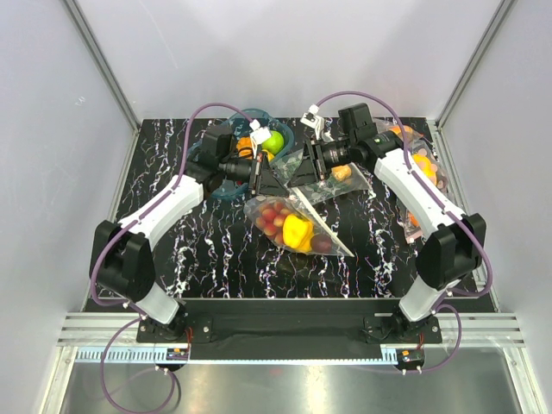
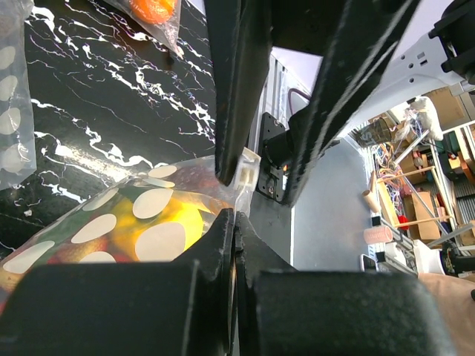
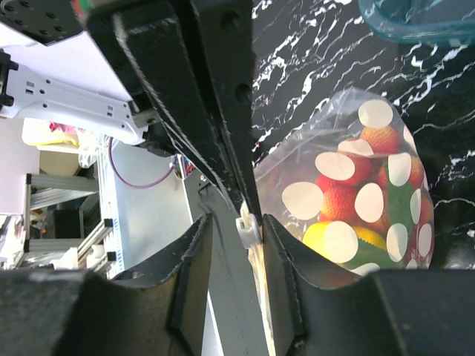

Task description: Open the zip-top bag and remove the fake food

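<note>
The zip-top bag (image 1: 297,226) hangs lifted off the table between both grippers, clear with white dots. Inside lies the fake food: a yellow pepper (image 1: 298,231), red berries (image 1: 269,216) and a dark plum (image 1: 321,244). My left gripper (image 1: 274,179) is shut on the bag's top edge; in the left wrist view its jaws (image 2: 236,222) pinch the film beside the bag (image 2: 141,222). My right gripper (image 3: 237,222) faces it, jaws part open around the white zip slider (image 3: 249,230), which touches one finger only. The bag (image 3: 364,178) and berries (image 3: 375,141) show beyond.
A teal bowl (image 1: 226,185) with a lime-green apple (image 1: 273,141) stands behind the left gripper. Another dotted bag (image 1: 423,168) with orange pieces lies under the right arm at the back right. An orange piece in plastic (image 2: 152,9) shows on the black marbled table (image 1: 207,250).
</note>
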`<state>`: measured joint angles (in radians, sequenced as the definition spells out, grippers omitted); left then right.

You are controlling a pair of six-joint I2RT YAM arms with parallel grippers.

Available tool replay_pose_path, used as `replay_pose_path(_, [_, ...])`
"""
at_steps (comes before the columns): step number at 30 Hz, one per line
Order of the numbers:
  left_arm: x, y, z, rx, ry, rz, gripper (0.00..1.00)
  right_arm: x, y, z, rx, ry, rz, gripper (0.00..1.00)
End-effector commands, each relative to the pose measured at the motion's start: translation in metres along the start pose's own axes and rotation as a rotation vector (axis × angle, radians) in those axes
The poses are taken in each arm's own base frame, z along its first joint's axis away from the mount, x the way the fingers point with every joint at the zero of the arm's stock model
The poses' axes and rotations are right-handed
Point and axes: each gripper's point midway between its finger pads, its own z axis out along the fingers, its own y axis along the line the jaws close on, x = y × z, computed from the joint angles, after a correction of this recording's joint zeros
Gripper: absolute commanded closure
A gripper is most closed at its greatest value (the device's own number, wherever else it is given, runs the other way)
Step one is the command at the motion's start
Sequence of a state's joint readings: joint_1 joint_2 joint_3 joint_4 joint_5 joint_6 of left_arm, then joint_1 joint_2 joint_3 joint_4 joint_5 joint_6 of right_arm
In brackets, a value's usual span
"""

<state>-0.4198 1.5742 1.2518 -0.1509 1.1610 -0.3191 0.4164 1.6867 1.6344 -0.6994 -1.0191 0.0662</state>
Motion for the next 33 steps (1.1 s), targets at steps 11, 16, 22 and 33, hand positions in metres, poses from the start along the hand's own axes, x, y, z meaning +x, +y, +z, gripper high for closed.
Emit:
replay_pose_path(11, [-0.023,-0.015,-0.001,0.047,-0.031,0.095,1.00,-0.006,0.016,-0.004,-0.025,-0.006,-0.048,0.97])
replay_pose_path(16, [-0.027,-0.020,-0.001,0.056,-0.034,0.100,1.00,-0.005,0.015,-0.005,-0.007,-0.008,-0.041,1.00])
replay_pose_path(22, [-0.030,-0.022,-0.003,0.048,-0.050,0.112,1.00,-0.003,0.012,-0.011,0.056,-0.042,-0.044,1.00])
replay_pose_path(33, [-0.049,-0.018,-0.001,0.009,-0.140,0.122,1.00,0.007,0.012,-0.024,0.151,-0.078,-0.065,1.00])
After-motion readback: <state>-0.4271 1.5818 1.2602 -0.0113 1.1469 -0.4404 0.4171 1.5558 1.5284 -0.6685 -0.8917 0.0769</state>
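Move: Sitting almost between the right hand's half-open fingertips, about 1 cm to its left and 1 cm below, is the zip-top bag's slider. It lies roughly 3 cm right of the left hand, which already pinches the bag's top corner. The yellow pepper hangs inside the bag some 8 cm back, 1 cm right and 15 cm below the right hand. From that hand the blue bin is about 16 cm ahead, 16 left; the cucumber bag 8 ahead, 10 right, both about 22 below. Closing its fingers, the right hand settles barely half a centimetre down and pinches the zip strip at the slider, just beside the left fingertips. With that grip kept, it then draws about 1.5 cm to the right, turning slightly clockwise and easing back a little. The left hand keeps its pinch on the corner and late on lifts about 1.5 cm, drifting right and forward. ##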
